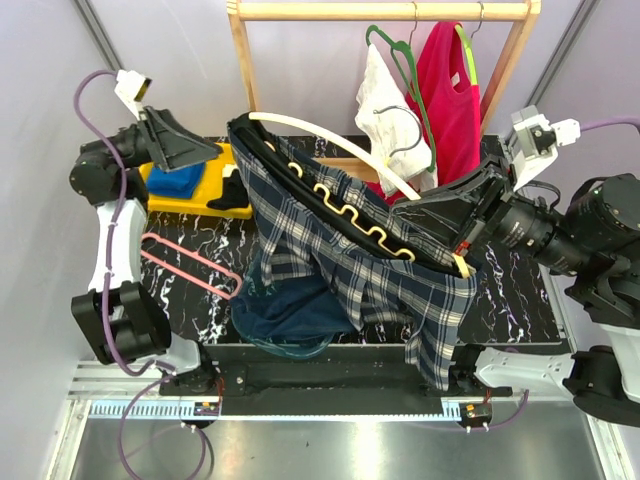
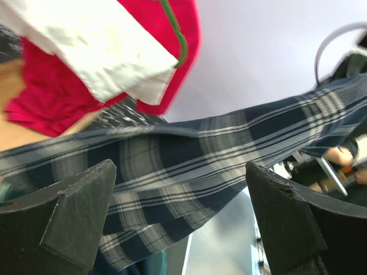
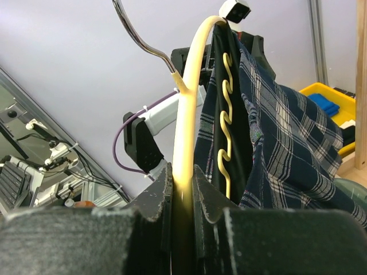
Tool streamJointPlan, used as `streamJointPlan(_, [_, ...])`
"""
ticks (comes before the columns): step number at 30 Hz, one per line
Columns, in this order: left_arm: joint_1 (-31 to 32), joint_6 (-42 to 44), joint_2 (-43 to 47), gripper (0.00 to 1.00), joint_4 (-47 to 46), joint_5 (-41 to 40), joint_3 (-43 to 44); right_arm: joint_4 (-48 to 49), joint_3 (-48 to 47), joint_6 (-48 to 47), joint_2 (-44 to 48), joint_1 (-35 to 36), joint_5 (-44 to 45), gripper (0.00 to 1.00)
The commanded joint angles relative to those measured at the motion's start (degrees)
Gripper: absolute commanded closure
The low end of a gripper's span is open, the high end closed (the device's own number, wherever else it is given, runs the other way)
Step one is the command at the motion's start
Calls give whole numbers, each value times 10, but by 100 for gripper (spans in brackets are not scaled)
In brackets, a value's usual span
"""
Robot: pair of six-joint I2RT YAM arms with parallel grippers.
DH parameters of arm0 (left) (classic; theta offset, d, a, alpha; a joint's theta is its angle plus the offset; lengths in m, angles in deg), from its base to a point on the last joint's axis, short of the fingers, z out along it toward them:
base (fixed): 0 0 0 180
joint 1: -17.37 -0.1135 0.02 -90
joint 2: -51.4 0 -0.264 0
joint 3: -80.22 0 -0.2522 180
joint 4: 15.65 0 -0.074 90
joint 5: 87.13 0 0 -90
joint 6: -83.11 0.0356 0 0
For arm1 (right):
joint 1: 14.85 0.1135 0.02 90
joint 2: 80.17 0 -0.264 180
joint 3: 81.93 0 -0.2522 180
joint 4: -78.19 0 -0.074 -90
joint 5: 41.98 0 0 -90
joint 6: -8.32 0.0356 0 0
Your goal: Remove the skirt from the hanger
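The navy plaid skirt (image 1: pixel 350 265) hangs on a cream hanger (image 1: pixel 330 140) with a wavy lower bar, held slanted above the table. My right gripper (image 1: pixel 405 207) is shut on the hanger's cream arm; in the right wrist view the fingers (image 3: pixel 157 192) pinch that arm (image 3: pixel 192 86), with the skirt (image 3: pixel 287 149) draped to its right. My left gripper (image 1: pixel 205 150) is open just left of the skirt's upper end. In the left wrist view the skirt (image 2: pixel 172 154) stretches across beyond the open gripper (image 2: pixel 180 200), apart from both fingers.
A wooden rack (image 1: pixel 385 10) at the back carries a red top (image 1: pixel 450 100) and a white garment (image 1: pixel 385 115) on a green hanger. On the black marbled mat (image 1: pixel 510 300) lie a pink hanger (image 1: pixel 190 262), a yellow bin (image 1: pixel 190 195) and a dark blue garment (image 1: pixel 290 315).
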Motion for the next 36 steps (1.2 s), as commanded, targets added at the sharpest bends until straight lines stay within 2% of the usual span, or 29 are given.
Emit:
streamJointPlan(1, [50,13,55,1,-223,16,-3,89,-24,14,4,2,-18,100])
streamJointPlan(5, [73,35,92,1,-222,11,-15,85,-35,14,-6,2,-23,100])
streamJointPlan(14, [137,63,131,2,-202,54,-32,76,-67,9,-25,2,-17,100])
streamJointPlan(17, [146,107,145,22,-137,69,-55,77,-84,2,-34,2,-9,100])
streamJointPlan(18, [148,127,148,46,-114,80,-63,78,-91,1,-35,2,-8,100])
streamJointPlan(19, [152,150,154,57,-83,89,-65,79,-93,-1,-36,2,-7,100])
streamJointPlan(20, [154,214,159,65,0,97,-66,79,-94,-2,-36,1,-3,100])
streamJointPlan(21, [153,258,164,84,60,109,-65,79,-92,-1,-35,2,-3,100])
streamJointPlan(22, [151,308,174,90,125,109,-57,79,-88,2,-33,2,-2,100])
streamJointPlan(23, [146,400,180,94,242,109,-49,79,-83,3,-30,1,-2,100])
streamJointPlan(26, [138,508,183,99,368,106,-3,77,-41,13,-16,2,5,100])
streamJointPlan(28, [125,493,177,99,351,100,23,51,-16,11,-14,2,8,100])
streamJointPlan(32, [95,392,153,99,222,108,41,-40,-5,7,-14,1,12,100])
streamJointPlan(36, [70,361,149,98,185,109,37,-92,6,26,9,2,15,100])
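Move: The skirt's left edge hangs about 9 cm to the right of the open left hand, 8 cm back and slightly lower. The left end of the wooden hanger is some 6 cm ahead, 6 cm to the right and a little higher. The right gripper, holding that hanger, is around 35 cm to the right and 9 cm back. From the right hand, the skirt's left edge lies about 27 cm left, 5 cm ahead and 5 cm lower. Left hand swings back about 10 cm and rightward, closing to pinch the skirt's left edge; right keeps the hanger. ##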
